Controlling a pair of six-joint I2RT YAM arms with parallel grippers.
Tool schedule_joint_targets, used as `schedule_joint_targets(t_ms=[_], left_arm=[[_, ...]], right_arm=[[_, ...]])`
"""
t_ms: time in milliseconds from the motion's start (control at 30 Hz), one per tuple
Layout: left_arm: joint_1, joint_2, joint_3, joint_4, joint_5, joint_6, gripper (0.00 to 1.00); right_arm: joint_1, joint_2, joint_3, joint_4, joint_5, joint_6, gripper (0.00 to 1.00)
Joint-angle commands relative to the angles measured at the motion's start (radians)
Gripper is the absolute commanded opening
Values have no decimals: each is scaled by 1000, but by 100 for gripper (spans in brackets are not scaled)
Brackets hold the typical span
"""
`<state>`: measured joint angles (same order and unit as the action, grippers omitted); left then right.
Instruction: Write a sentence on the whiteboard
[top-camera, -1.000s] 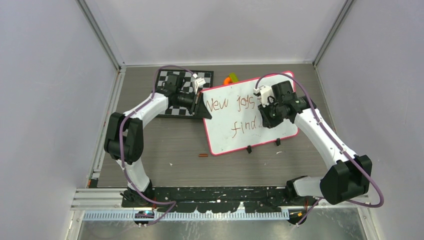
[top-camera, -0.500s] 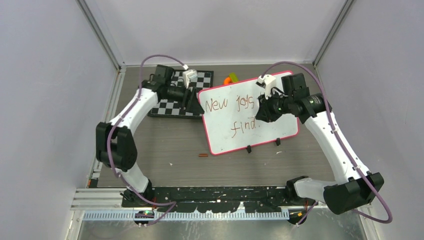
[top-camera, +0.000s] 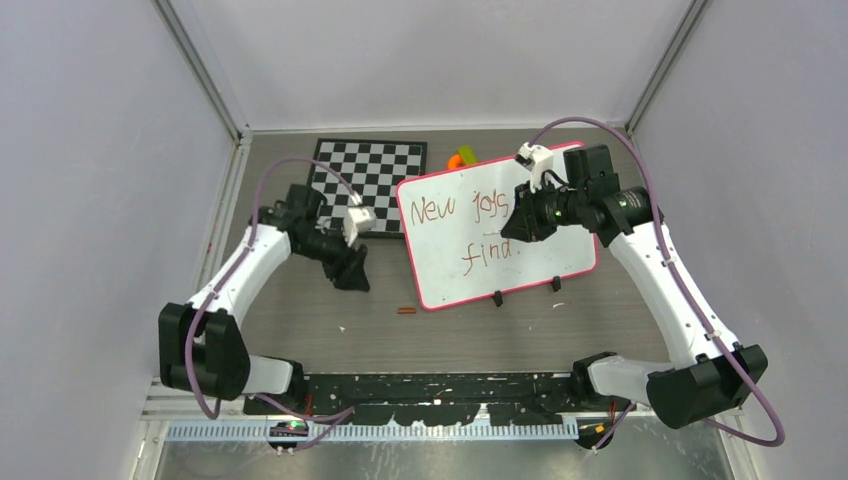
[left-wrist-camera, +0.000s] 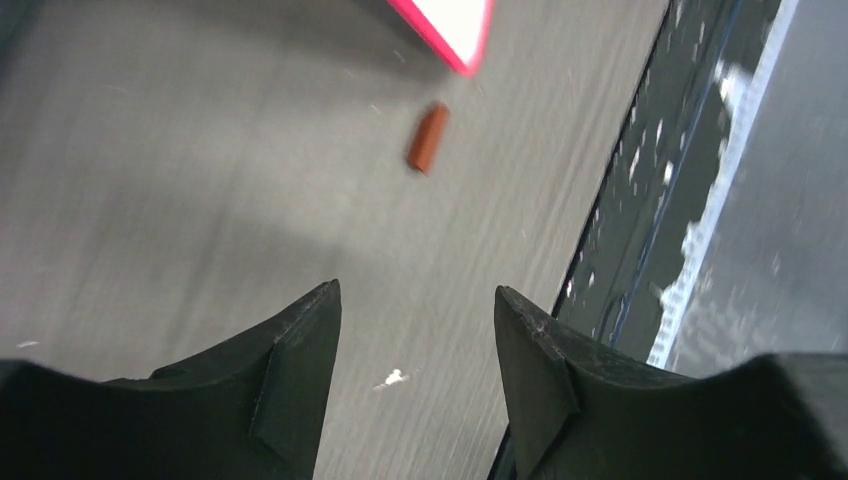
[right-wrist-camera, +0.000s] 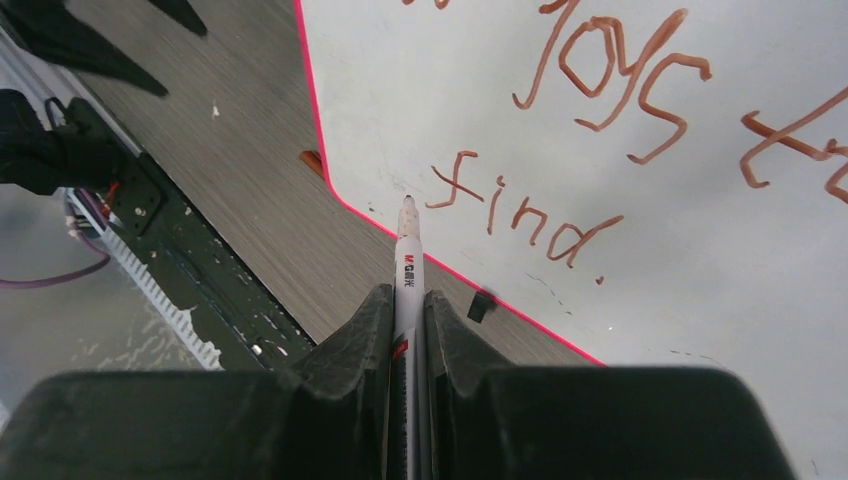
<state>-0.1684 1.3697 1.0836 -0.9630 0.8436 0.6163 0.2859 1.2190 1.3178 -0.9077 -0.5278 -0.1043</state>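
The whiteboard (top-camera: 445, 268) lies tilted on the table, white with a red-pink rim and two black clips on its near edge. The sentence (top-camera: 450, 208) is in reddish-brown handwriting, with "find." (right-wrist-camera: 530, 225) on the lower line. My right gripper (top-camera: 517, 226) hovers over the board's middle, shut on a white marker (right-wrist-camera: 408, 262) whose tip points at the board's near edge, by the "f". My left gripper (top-camera: 352, 272) is open and holds nothing, over bare table left of the board. A corner of the whiteboard (left-wrist-camera: 455, 20) shows in the left wrist view.
A small red-brown cap (top-camera: 405, 311) lies on the table just off the board's near left corner. A black-and-white checkerboard (top-camera: 370, 170) sits at the back left. An orange and green object (top-camera: 461, 157) lies behind the board. A black rail (top-camera: 430, 388) runs along the near edge.
My left gripper opened, moved away from the board's left edge and drew back toward the near left. The right arm rose with the marker, then held still.
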Motion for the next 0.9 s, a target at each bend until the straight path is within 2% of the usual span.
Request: schedule_joint_targets(t_ms=[0,67,167,333,633,867], left_arm=[[-148,-121,-184,93,-183,145,59],[-221,-152,-250,170,-235,161,59],[-263,-103,-269,230,-234,123,58],[-372,-43,-311,335,-273,173,58],[-477,101,-279,442,-318,226,58],[-539,150,-286,509,-422,236,56]], right_arm=[[-3,-6,-16,63,-73,69,0],[-3,-5,-22,68,-60,71,0],[-3,7,-9,55,-54,71,0],[-7,25,4,51,-59,69,0],[-12,15,-4,43,-50,59,0],[-16,10,-11,44,-48,57,0]])
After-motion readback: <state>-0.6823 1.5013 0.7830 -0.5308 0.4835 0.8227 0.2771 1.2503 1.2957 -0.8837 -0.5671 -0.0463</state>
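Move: Down and to the right of the left hand lies the brown marker cap, about 8 cm right, 4 cm back towards the base and some 15 cm below. The whiteboard's near-left corner is about 4 cm farther right than the cap and level with it fore and aft, and the chessboard's middle is roughly 18 cm straight ahead of the left hand. From the right hand, which still grips the marker, the cap lies some 18 cm left, 9 cm back and 25 cm below. Dropping about 13 cm towards the marker cap, the left hand first sweeps back some 7 cm as it sinks, then keeps sinking and slides about 5 cm right, easing slightly forward again. Its wrist turns about 30 degrees clockwise and tips the fingers steeper down. The fingers stay open, one on the far side and one on the near side of the cap's line, coming close to its left end. ##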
